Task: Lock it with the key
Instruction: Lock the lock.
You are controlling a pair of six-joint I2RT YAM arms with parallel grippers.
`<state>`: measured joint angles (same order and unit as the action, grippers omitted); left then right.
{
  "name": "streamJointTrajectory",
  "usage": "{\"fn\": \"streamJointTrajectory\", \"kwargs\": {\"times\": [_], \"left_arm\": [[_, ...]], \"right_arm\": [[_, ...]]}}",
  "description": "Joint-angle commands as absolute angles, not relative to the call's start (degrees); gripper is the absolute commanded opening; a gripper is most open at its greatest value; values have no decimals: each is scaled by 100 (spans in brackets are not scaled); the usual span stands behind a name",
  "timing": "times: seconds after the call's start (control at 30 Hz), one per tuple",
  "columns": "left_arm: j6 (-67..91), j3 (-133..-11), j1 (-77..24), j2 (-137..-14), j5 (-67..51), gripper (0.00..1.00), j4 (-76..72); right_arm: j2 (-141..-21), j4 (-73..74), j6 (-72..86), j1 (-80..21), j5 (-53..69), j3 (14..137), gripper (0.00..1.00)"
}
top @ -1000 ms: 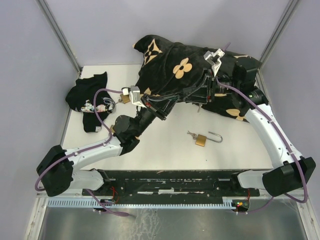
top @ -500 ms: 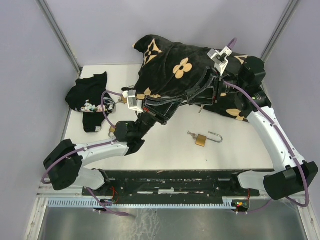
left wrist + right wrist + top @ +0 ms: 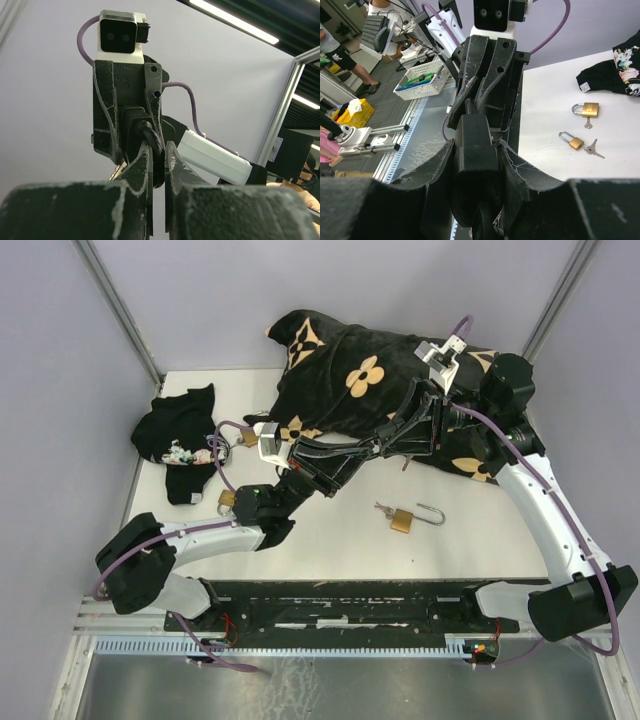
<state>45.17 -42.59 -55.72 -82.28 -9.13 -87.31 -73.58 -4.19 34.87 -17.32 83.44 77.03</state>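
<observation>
A black padlock (image 3: 475,137) is held in the air between both grippers, over the middle of the table. My right gripper (image 3: 476,150) is shut on its blocky body; it shows in the top view (image 3: 392,440) too. My left gripper (image 3: 158,165) is shut on a black loop (image 3: 152,145) at the lock's far end, and meets the right one in the top view (image 3: 362,450). A brass key tip (image 3: 118,172) shows beside the left fingers. A small key (image 3: 405,462) hangs just below the grippers.
An open brass padlock (image 3: 403,518) with keys lies on the table right of centre. Two more brass padlocks (image 3: 589,108) (image 3: 572,141) lie near a small black cloth (image 3: 178,435) at the left. A large flowered black cloth (image 3: 360,380) covers the back.
Both arms have shifted while staying joined at the black padlock. The left elbow has shifted a little away from the near edge and the right wrist has lifted a little to the right.
</observation>
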Motion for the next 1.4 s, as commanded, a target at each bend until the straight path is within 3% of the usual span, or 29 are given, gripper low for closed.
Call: {"fn": "streamJointTrajectory", "kwargs": {"times": [0.0, 0.37, 0.53, 0.67, 0.9, 1.27, 1.37], "left_arm": [[4784, -5016, -6538, -9212, -2626, 3, -6028], [4855, -5104, -6510, -9289, -2220, 3, -5850], [4871, -4542, -6183, -8461, -2224, 3, -5806], [4730, -4399, -5853, -7800, -2316, 14, -5110], [4797, -3913, -5514, -6954, -1907, 59, -4579], [5300, -3085, -4977, -6179, -1715, 63, -4981], [5440, -2862, -4732, -5946, -1634, 68, -5060]], "right_arm": [[-7705, 82, 2813, -2744, 7243, 7397, 2], [-7689, 762, 2286, -2714, 6999, 7547, 2], [-7775, 656, 2513, -2140, 7287, 7820, 2], [-7728, 567, 2500, -2106, 7175, 7634, 2], [-7725, 212, 2829, -1872, 7173, 7472, 2], [-7642, -401, 3226, -1872, 7402, 7101, 2], [-7596, -467, 3273, -1871, 7421, 7028, 2]]}}
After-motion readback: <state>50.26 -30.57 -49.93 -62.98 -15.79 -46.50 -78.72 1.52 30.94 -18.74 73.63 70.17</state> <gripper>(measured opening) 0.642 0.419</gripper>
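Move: The black padlock sits in the right fingers, right at that hand's point. Its shackle sticks out about 4 cm to their left and is already between the left fingertips, at the left hand's own point. A key hangs roughly 4 cm under the right hand. The brass padlock lies on the table some 36 cm below, about 4 cm ahead and 9 cm right of the left hand. The black padlock's shackle stays between the left fingertips while both hands keep almost still for about half a second. Then the left fingers open wide and let go, dropping about 12 cm straight down and tipping from steeply up to nearly level, with a slight drift left at the end. The right hand keeps its grip and carries the padlock down and forward, a little left. ##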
